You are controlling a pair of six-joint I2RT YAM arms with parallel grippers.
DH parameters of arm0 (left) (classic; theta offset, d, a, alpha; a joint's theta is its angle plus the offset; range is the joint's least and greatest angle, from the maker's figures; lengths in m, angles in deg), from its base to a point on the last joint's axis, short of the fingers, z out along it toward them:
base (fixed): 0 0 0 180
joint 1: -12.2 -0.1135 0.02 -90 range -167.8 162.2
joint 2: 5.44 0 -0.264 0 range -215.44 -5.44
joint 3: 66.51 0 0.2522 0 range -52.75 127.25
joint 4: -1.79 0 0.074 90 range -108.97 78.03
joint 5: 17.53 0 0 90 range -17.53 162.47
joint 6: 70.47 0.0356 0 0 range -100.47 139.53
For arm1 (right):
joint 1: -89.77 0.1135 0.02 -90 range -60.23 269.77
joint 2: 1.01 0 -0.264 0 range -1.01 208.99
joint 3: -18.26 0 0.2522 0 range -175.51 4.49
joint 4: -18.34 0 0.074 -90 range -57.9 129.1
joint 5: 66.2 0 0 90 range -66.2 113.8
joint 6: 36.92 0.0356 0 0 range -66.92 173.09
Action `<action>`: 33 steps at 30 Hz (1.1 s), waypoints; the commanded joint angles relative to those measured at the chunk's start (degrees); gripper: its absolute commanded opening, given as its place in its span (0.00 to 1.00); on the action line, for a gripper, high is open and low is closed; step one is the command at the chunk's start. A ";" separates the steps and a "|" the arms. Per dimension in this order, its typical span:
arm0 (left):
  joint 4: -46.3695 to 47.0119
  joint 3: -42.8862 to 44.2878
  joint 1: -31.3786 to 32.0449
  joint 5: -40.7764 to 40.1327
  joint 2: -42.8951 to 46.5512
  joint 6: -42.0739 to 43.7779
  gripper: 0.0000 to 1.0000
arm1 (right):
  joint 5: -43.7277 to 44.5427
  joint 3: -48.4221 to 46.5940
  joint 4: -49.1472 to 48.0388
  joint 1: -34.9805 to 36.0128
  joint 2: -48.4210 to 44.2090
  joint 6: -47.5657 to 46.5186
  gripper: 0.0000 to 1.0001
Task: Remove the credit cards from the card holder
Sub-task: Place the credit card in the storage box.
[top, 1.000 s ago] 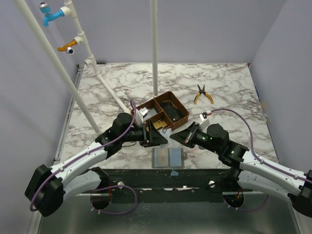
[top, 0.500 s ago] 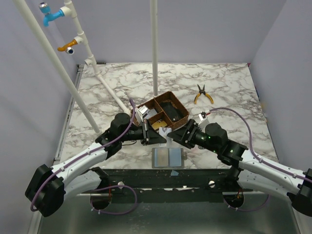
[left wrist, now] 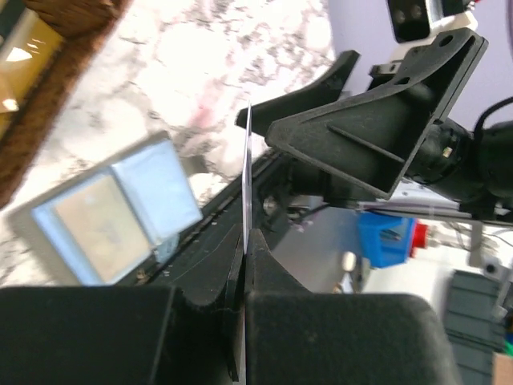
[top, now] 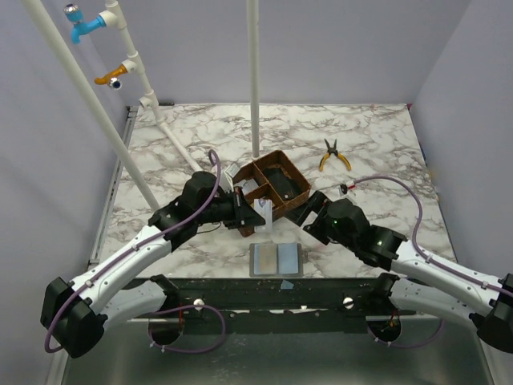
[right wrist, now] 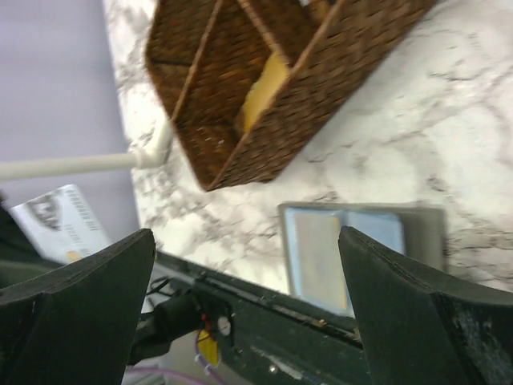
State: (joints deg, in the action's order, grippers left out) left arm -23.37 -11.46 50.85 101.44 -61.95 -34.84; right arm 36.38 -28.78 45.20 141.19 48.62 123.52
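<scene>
The card holder lies open and flat near the table's front edge, pale blue-grey inside, with a tan panel on its left half. It also shows in the left wrist view as the card holder and in the right wrist view as the card holder. My left gripper is shut on one whitish credit card, held up above the table beside the tray. That card is edge-on in the left wrist view and printed-face-on at the right wrist view's left edge. My right gripper stands wide open and empty, just right of the card.
A brown woven three-compartment tray sits behind the grippers, with something flat and yellowish in one compartment. Yellow-handled pliers lie at the back right. A white pole rises behind the tray, and slanted white pipes stand at the left.
The card passed from my right gripper to my left. The left jaws shut on it, the right jaws opened and drew back to the right, and the left arm carried the card slightly up and back.
</scene>
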 commanded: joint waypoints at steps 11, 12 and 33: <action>-24.33 19.10 -3.40 -18.32 -10.38 13.96 0.00 | 8.70 -3.06 9.77 -6.07 9.77 3.26 1.00; -25.31 20.18 -4.02 -18.57 -11.46 14.17 0.00 | 7.40 -3.60 9.98 -7.34 10.80 3.20 1.00; -37.13 41.00 -9.03 -26.76 -30.28 23.87 0.00 | -1.68 -16.04 14.23 -38.30 25.33 -1.97 1.00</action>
State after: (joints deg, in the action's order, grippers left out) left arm -57.68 26.25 42.42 77.16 -89.88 -14.25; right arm 36.91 -41.77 58.53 104.25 70.50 122.95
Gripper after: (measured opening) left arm 0.012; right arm 0.998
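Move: The left hand holds the white card; the box's silver-card compartment it goes to lies about 14 cm ahead, 5 cm to its left and 16 cm below. The yellow-card compartment is about 5 cm ahead and 1 cm right, the black-card one some 17 cm ahead and 8 cm right, and the open card holder about 12 cm back and 8 cm right. From the right hand, the silver-card compartment lies roughly 11 cm ahead, 21 cm left and 12 cm below. Fingers shut on the white card, the left hand carries it about 14 cm forward and 6 cm left, nearly level, over the box to the silver-card compartment, rolling the wrist some 35 degrees so that the fingers swing from pointing right to mostly down. The right hand, already open and free of the card, draws away to the right and down, then sweeps forward across the open table while turning clockwise, its fingers staying wide. ##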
